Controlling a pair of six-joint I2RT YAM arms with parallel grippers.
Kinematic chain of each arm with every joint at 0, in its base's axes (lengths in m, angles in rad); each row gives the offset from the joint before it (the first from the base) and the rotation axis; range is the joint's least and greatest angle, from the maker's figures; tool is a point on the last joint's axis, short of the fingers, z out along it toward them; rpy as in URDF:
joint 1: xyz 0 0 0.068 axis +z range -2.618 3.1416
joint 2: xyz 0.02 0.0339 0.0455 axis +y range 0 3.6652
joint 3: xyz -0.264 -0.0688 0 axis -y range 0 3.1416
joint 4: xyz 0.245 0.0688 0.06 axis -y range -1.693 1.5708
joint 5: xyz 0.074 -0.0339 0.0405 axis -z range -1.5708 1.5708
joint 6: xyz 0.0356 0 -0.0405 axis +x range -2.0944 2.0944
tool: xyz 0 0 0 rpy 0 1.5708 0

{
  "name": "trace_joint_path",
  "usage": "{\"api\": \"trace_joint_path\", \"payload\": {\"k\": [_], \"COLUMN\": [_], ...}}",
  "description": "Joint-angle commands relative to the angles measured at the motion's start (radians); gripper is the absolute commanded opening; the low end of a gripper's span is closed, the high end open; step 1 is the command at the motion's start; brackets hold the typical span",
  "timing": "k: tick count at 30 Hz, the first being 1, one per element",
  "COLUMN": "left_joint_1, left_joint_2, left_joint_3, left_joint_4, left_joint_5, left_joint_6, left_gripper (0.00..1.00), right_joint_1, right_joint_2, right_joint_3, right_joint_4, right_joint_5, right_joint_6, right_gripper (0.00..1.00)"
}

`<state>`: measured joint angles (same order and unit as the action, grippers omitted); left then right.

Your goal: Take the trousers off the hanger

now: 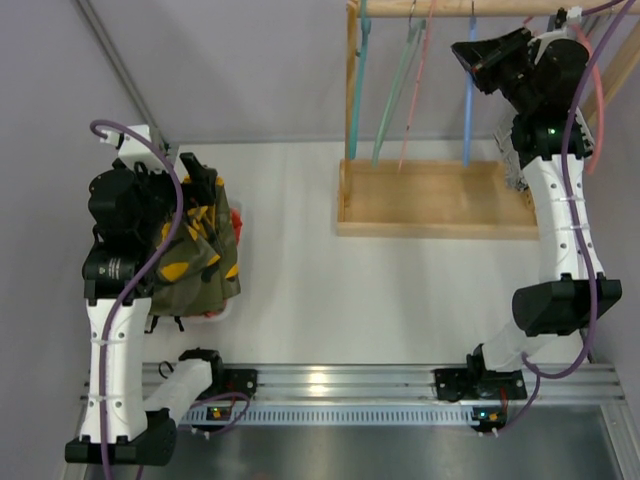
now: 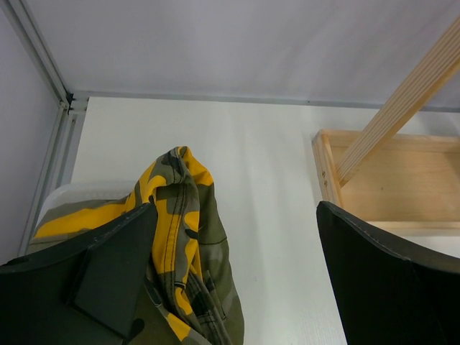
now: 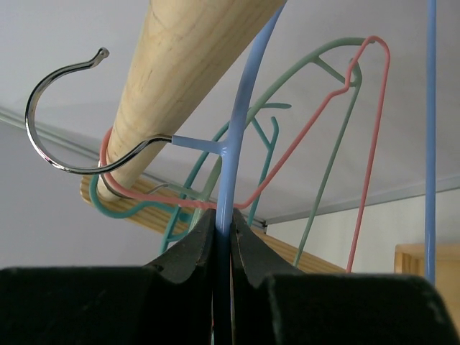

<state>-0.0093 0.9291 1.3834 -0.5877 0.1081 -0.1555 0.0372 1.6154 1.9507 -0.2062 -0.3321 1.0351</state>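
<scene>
The camouflage trousers (image 1: 195, 258) lie bunched in a white bin (image 1: 215, 316) at the table's left; they also show in the left wrist view (image 2: 190, 230). My left gripper (image 1: 198, 176) hovers just above them, open and empty (image 2: 237, 210), with its left finger (image 2: 108, 277) over the cloth. My right gripper (image 1: 462, 50) is raised at the wooden rail (image 3: 180, 72) and is shut (image 3: 223, 219) on the stem of an empty blue hanger (image 3: 241, 136), also seen from above (image 1: 468, 110). The grey trousers are not visible.
A red-orange garment (image 1: 236, 222) lies in the bin beside the camouflage. Empty teal (image 1: 358, 80), green (image 1: 395, 90) and pink (image 1: 418, 85) hangers hang on the wooden rack, whose base (image 1: 435, 198) stands at the back right. A chrome hook (image 3: 50, 136) curls beside the rail.
</scene>
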Motion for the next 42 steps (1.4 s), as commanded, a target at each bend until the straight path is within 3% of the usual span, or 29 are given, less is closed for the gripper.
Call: {"api": "trace_joint_path", "payload": {"k": [1, 6, 9, 10, 12, 13, 15, 23, 24, 25, 27, 28, 30, 37, 39, 42], "left_joint_1": [0.002, 0.002, 0.003, 0.002, 0.002, 0.002, 0.002, 0.002, 0.002, 0.002, 0.002, 0.003, 0.002, -0.015, -0.059, -0.211], "left_joint_2": [-0.015, -0.004, 0.000, -0.003, -0.001, -0.003, -0.001, -0.001, 0.010, 0.014, 0.034, 0.046, 0.082, 0.203, 0.243, 0.277], "left_joint_3": [-0.010, -0.011, -0.009, -0.009, -0.006, -0.006, -0.006, -0.018, -0.020, -0.021, -0.020, -0.017, 0.000, 0.084, 0.130, 0.149], "left_joint_4": [0.025, 0.025, 0.025, 0.025, 0.025, 0.025, 0.023, 0.022, 0.020, 0.019, 0.019, 0.019, 0.009, -0.012, -0.035, -0.050], "left_joint_5": [0.008, 0.018, 0.021, 0.022, 0.019, 0.022, 0.025, 0.111, 0.128, 0.145, 0.180, 0.191, 0.234, 0.286, 0.236, 0.111], "left_joint_6": [0.004, -0.003, 0.007, 0.011, 0.017, 0.023, 0.030, 0.051, 0.039, 0.031, 0.013, 0.008, 0.007, 0.033, 0.072, 0.129], "left_gripper": [0.99, 0.98, 0.99, 0.99, 0.99, 0.99, 0.99, 0.99, 0.99, 0.99, 0.98, 0.99, 0.99, 0.98, 0.99, 0.99], "right_joint_1": [0.012, 0.013, 0.015, 0.015, 0.015, 0.018, 0.018, 0.018, 0.018, 0.018, 0.018, 0.018, 0.018, 0.006, 0.000, -0.028], "right_joint_2": [0.008, 0.023, 0.008, 0.000, -0.021, -0.028, -0.052, -0.169, -0.179, -0.186, -0.207, -0.225, -0.245, -0.342, -0.393, -0.457], "right_joint_3": [0.067, 0.036, -0.027, -0.038, -0.053, -0.061, -0.073, -0.125, -0.128, -0.130, -0.127, -0.124, -0.124, -0.154, -0.183, -0.214], "right_joint_4": [0.097, 0.077, 0.076, 0.079, 0.077, 0.070, 0.051, 0.001, -0.024, -0.036, -0.090, -0.110, -0.146, -0.251, -0.286, -0.340], "right_joint_5": [0.030, 0.031, 0.019, 0.013, 0.011, 0.015, 0.015, 0.041, 0.045, 0.051, 0.061, 0.080, 0.117, 0.173, 0.180, 0.179], "right_joint_6": [-0.021, -0.044, -0.046, -0.046, -0.058, -0.073, -0.095, -0.164, -0.170, -0.188, -0.210, -0.240, -0.298, -0.469, -0.510, -0.576], "right_gripper": [0.00, 0.03, 0.16, 0.24, 0.28, 0.37, 0.45, 0.54, 0.59, 0.70, 0.80, 0.90, 0.96, 0.99, 0.99, 0.99]}}
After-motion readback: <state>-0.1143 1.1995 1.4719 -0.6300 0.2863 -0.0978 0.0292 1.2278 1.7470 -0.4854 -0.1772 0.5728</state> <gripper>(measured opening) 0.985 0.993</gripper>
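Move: Just 5 cm or so ahead of the right hand and 5 cm above, the wooden rod's spot for the blue hanger already held in its fingers waits level to the side. The empty pink hanger hangs roughly 8 cm to the left and 5 cm ahead, with the green hanger about 4 cm farther left. From the left hand that spot is some 60 cm right, 25 cm ahead and 15 cm higher; the camouflage trousers lie some 10 cm back, 2 cm left, 20 cm below. Lowering the blue hanger onto the rod, the right hand sinks about 4.5 cm while its fingers start opening, then lets go, rises again and draws back some 12 cm from the rod, drifting right, fingers going wide and the left side rolling down about 25 degrees. Late on, the open left hand leaves the camouflage trousers to the right, forward and down, turning clockwise and tipping down. ##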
